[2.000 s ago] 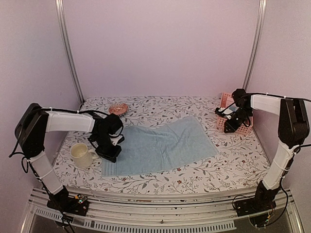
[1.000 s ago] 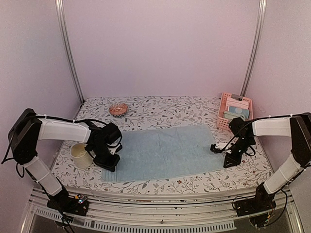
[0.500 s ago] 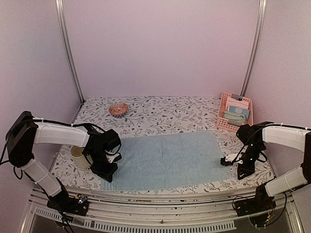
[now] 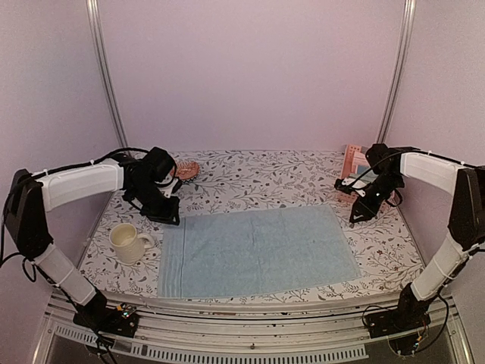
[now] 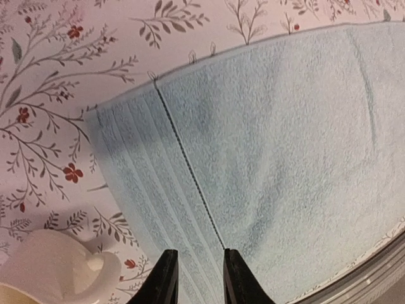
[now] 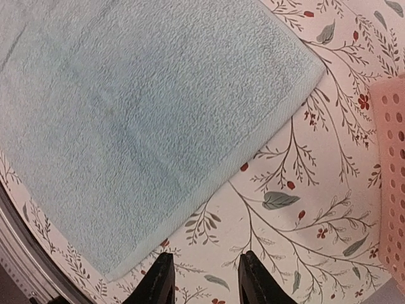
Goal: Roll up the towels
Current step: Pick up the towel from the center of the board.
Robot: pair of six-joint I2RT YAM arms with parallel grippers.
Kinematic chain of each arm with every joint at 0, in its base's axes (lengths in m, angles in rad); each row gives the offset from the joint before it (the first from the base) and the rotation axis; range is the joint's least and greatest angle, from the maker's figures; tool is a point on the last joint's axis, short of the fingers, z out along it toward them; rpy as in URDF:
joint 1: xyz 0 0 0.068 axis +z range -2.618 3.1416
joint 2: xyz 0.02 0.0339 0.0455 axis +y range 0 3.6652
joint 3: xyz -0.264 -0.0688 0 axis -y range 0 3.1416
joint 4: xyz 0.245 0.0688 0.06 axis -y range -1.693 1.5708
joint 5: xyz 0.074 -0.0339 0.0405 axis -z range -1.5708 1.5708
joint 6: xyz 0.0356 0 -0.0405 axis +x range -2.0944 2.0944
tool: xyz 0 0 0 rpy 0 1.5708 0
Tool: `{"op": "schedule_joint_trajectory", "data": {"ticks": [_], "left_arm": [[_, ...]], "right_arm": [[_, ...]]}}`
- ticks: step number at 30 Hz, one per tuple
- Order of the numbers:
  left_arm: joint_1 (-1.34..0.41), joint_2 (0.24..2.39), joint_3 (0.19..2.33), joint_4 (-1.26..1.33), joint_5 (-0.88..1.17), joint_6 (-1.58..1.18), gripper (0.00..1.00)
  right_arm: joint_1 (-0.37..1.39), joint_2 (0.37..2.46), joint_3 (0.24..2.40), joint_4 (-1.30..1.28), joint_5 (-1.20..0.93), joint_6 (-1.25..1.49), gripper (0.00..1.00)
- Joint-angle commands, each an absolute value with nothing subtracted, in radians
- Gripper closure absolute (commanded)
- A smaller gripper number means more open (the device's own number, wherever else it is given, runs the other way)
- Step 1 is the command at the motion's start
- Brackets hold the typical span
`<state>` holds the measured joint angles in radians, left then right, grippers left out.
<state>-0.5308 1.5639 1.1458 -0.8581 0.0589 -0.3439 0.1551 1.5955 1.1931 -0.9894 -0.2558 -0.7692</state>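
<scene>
A light blue towel (image 4: 258, 250) lies spread flat in the middle of the table, its ribbed stripes along the left end. My left gripper (image 4: 167, 214) hovers at its far left corner. In the left wrist view that gripper (image 5: 199, 282) is open above the striped end of the towel (image 5: 285, 126), nothing between its fingers. My right gripper (image 4: 355, 214) hangs by the far right corner. In the right wrist view it (image 6: 205, 282) is open over the bare tablecloth, just off the towel's (image 6: 126, 114) edge.
A cream mug (image 4: 127, 241) stands left of the towel, also low in the left wrist view (image 5: 50, 269). A small pink dish (image 4: 186, 168) sits at the back left. A pink perforated basket (image 4: 353, 161) at the back right is partly hidden behind my right arm.
Both grippers held the towel's ends and drew it flat toward the near edge. They have since let go, opened, and moved back to the towel's far corners.
</scene>
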Motion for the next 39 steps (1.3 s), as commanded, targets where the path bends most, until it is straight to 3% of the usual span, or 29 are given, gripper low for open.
{"op": "schedule_joint_trajectory", "data": {"ticks": [1,8,17,39], "left_arm": [[-0.487,1.624,1.179,-0.714,0.042,-0.338,0.75],[-0.46,1.714,1.142,-0.617,0.029,-0.386,0.79],[-0.348,1.735,1.1,-0.525,-0.017,-0.41,0.71],[-0.275,1.822,1.062,-0.455,0.041,-0.367,0.69]], "right_arm": [[0.152,1.737,1.285,-0.866,-0.335,-0.592,0.63],[0.152,1.92,1.39,-0.773,-0.29,-0.502,0.63],[0.152,2.082,1.535,-0.743,-0.262,-0.417,0.63],[0.157,2.225,1.644,-0.778,-0.289,-0.36,0.65]]}}
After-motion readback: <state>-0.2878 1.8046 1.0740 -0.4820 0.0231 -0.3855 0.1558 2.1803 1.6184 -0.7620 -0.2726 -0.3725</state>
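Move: The towel lies flat. Its far left corner is about 9 cm ahead of the left hand, 6 cm to its left and 9 cm below; the mug stands about 3 cm back and 16 cm left of that hand, the red bowl some 31 cm ahead and 4 cm left. The towel's far right corner lies about 15 cm ahead of the right hand, 3 cm left and 9 cm below, the pink basket 27 cm ahead and 14 cm right. Both open hands head for the towel's far corners, no grip on them yet. The right reaches about 15 cm forward while sinking 8 cm, turning some 20 degrees clockwise, until its fingers straddle the right corner; the left goes forward, then down and left, turning counter-clockwise, to end low over the left corner. Both keep their finger gaps. ##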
